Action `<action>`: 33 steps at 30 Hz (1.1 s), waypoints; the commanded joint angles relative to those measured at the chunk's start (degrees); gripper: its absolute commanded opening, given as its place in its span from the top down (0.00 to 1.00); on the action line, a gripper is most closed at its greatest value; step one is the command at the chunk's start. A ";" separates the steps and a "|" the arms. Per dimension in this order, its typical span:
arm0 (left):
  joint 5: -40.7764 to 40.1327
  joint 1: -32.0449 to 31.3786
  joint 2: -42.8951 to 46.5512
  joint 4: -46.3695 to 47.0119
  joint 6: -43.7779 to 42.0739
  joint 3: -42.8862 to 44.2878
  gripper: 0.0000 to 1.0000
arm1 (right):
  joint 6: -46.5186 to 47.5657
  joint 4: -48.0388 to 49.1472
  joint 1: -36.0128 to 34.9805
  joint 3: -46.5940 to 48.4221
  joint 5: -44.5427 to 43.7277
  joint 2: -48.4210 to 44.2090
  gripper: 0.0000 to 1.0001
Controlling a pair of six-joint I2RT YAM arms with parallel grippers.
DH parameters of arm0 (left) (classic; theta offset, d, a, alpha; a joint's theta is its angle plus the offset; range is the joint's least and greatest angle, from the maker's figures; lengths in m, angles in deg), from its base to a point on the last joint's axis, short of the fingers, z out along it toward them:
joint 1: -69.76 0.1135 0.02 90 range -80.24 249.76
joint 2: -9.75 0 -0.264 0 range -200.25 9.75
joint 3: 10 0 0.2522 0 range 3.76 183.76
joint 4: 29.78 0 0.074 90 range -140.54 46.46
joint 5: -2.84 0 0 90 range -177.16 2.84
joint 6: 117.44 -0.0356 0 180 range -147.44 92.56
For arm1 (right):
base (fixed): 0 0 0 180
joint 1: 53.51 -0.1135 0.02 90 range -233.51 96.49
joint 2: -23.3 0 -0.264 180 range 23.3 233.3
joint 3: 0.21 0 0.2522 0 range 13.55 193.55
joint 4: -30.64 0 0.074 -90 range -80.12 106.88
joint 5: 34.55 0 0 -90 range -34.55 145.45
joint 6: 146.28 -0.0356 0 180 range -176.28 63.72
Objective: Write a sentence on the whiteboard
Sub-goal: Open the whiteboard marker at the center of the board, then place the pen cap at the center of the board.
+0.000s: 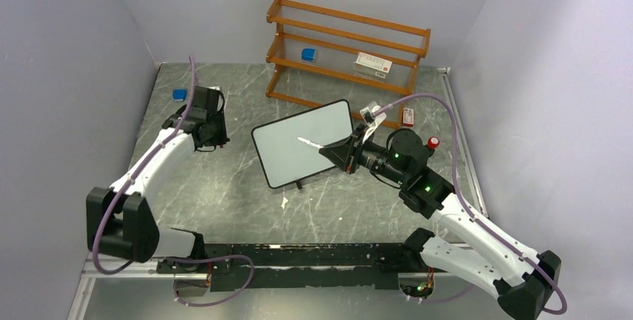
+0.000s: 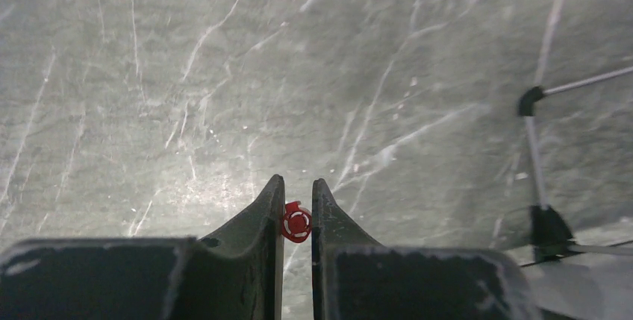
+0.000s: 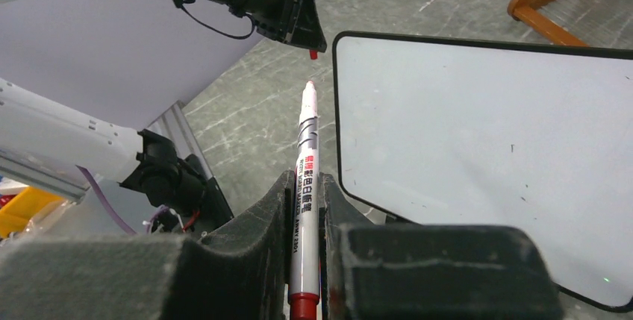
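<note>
The whiteboard (image 1: 302, 142) (image 3: 485, 148) lies tilted in the middle of the table, its white face blank. My right gripper (image 1: 332, 150) (image 3: 302, 178) is shut on a white marker (image 3: 306, 156) with a red end. The uncapped marker tip (image 1: 300, 139) points over the board's middle in the top view. The tip does not touch the board. My left gripper (image 1: 216, 137) (image 2: 297, 182) hovers left of the board, shut on the small red marker cap (image 2: 296, 221). It shows from the right wrist too (image 3: 310, 44).
A wooden shelf (image 1: 347, 48) at the back holds a blue item (image 1: 308, 54) and a white box (image 1: 372, 64). A blue object (image 1: 179, 94) lies at the far left. A small red box (image 1: 407, 116) sits right of the board, and a white scrap (image 1: 284, 201) lies in front.
</note>
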 commanded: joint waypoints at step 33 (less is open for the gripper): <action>6.62 5.03 -16.36 2.01 -9.01 0.79 0.57 | 2.28 -3.01 0.12 2.49 -1.62 1.54 1.00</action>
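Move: The red cap is already pinched in my left hand. The bare patch of table it is going to lies almost straight below, about 13 cm down and some 2 cm to the left. The whiteboard's middle is roughly 22 cm to my left hand's right and 5 cm farther out; the blue eraser sits about 23 cm ahead and 18 cm to its left. From my right hand, that patch is some 27 cm left, 11 cm ahead and 28 cm below. I lower my left hand about 12 cm onto the open table left of the whiteboard, easing slightly back and left while the fingers tip some 25 degrees closer to straight down. There I pause, open the fingers to let go of the red cap, and begin to lift off. My right hand keeps the uncapped marker pinched and sinks only a centimetre or two. ##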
